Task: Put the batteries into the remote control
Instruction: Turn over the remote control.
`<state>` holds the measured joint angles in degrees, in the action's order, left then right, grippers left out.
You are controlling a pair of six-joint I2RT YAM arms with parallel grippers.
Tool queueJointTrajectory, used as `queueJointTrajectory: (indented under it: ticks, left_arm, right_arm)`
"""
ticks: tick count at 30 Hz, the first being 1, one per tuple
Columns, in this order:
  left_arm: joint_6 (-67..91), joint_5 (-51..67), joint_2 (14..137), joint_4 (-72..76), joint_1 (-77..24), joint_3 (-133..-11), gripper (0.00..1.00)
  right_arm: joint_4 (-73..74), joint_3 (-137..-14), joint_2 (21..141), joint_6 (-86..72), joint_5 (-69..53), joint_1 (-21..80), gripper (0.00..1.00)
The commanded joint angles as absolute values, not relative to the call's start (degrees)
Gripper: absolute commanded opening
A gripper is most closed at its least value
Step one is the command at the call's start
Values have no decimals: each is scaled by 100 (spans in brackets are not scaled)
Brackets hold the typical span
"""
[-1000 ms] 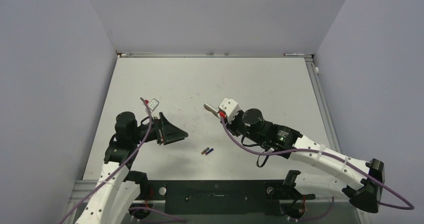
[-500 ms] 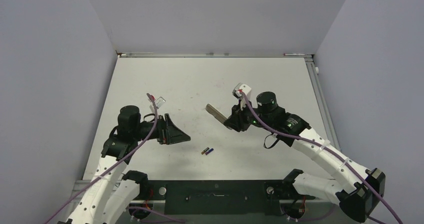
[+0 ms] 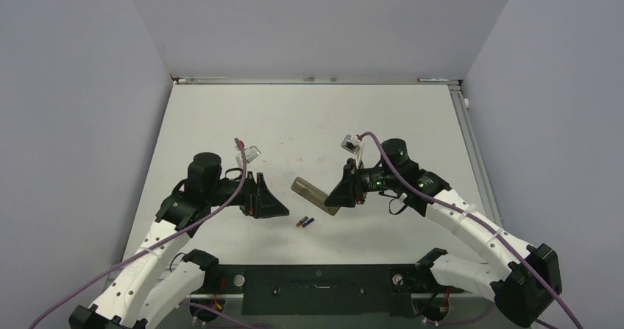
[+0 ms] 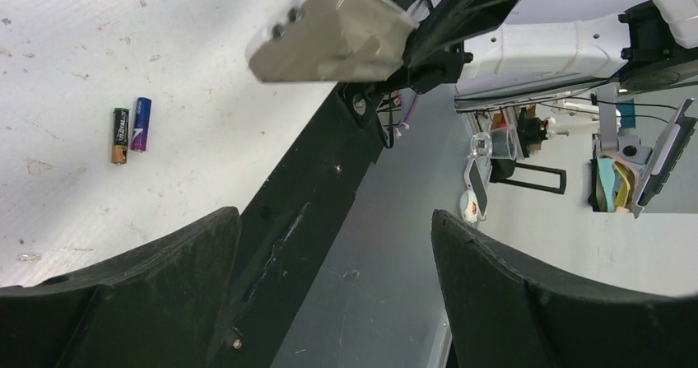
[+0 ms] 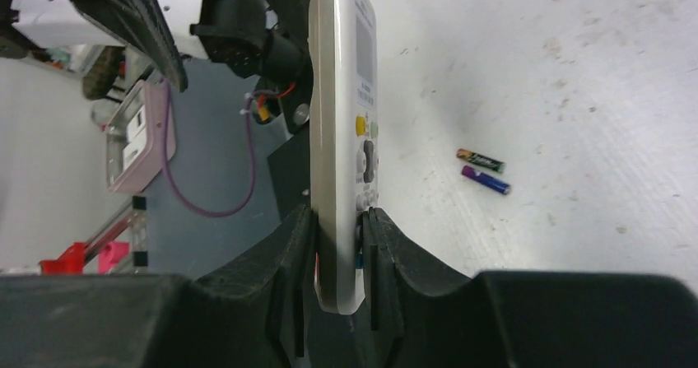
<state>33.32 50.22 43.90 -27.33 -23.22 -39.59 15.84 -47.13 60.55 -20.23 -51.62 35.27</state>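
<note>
My right gripper is shut on one end of the remote control. The slim white handset hangs tilted above the table, its screen and buttons showing in the right wrist view. Its free end points toward my left gripper, which stands open and empty a short way to the left. The two batteries lie side by side on the table, just below and between the two grippers, touched by neither.
The white table stretches away behind the arms, with grey walls on three sides. A black mounting rail runs along the near edge, and the table's white top lies under my left gripper.
The right arm has carried the remote control toward the near side of the table. The left arm has shifted right toward the middle, its gripper still open.
</note>
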Motion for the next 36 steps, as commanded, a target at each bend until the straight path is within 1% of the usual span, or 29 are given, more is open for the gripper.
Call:
queueJointTrajectory:
  ticks: [1,8,16,26,36]
  left_arm:
    - [3356,5207,4337,-2414,-2360,-4158,83]
    - [3502,5365,4323,-2102,-2463,-4027,83]
    - [3538,5370,4267,-1889,-2690,-3994,78]
    - [3593,5767,3895,-1775,-2782,-3950,69]
    - [3718,5997,3820,-1498,-2786,-3818,54]
  right_arm:
    - [205,-4309,5989,-2828,-6230,3507,9]
    - [-1883,-3614,6019,-4300,-6533,3674,9]
    - [-3336,-3468,6428,-5331,-6488,4299,9]
    - [-3159,-3624,6601,-5394,-6543,4386,9]
    - [-2926,-3621,6539,-5343,-6520,4452,9]
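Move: The remote's middle is about 9 cm to the right of the open left gripper and 3 cm ahead, roughly level in height. The right hand still grips its near end: from there the left gripper is some 14 cm to the left, level fore and aft and in height, and the remote's middle about 5 cm left and 3 ahead. The batteries lie some 18 cm below, 5 cm right of the left hand and 5 ahead. Right hand brings the remote about 7 cm back and left between the rising, retreating, partly closing left fingers. ##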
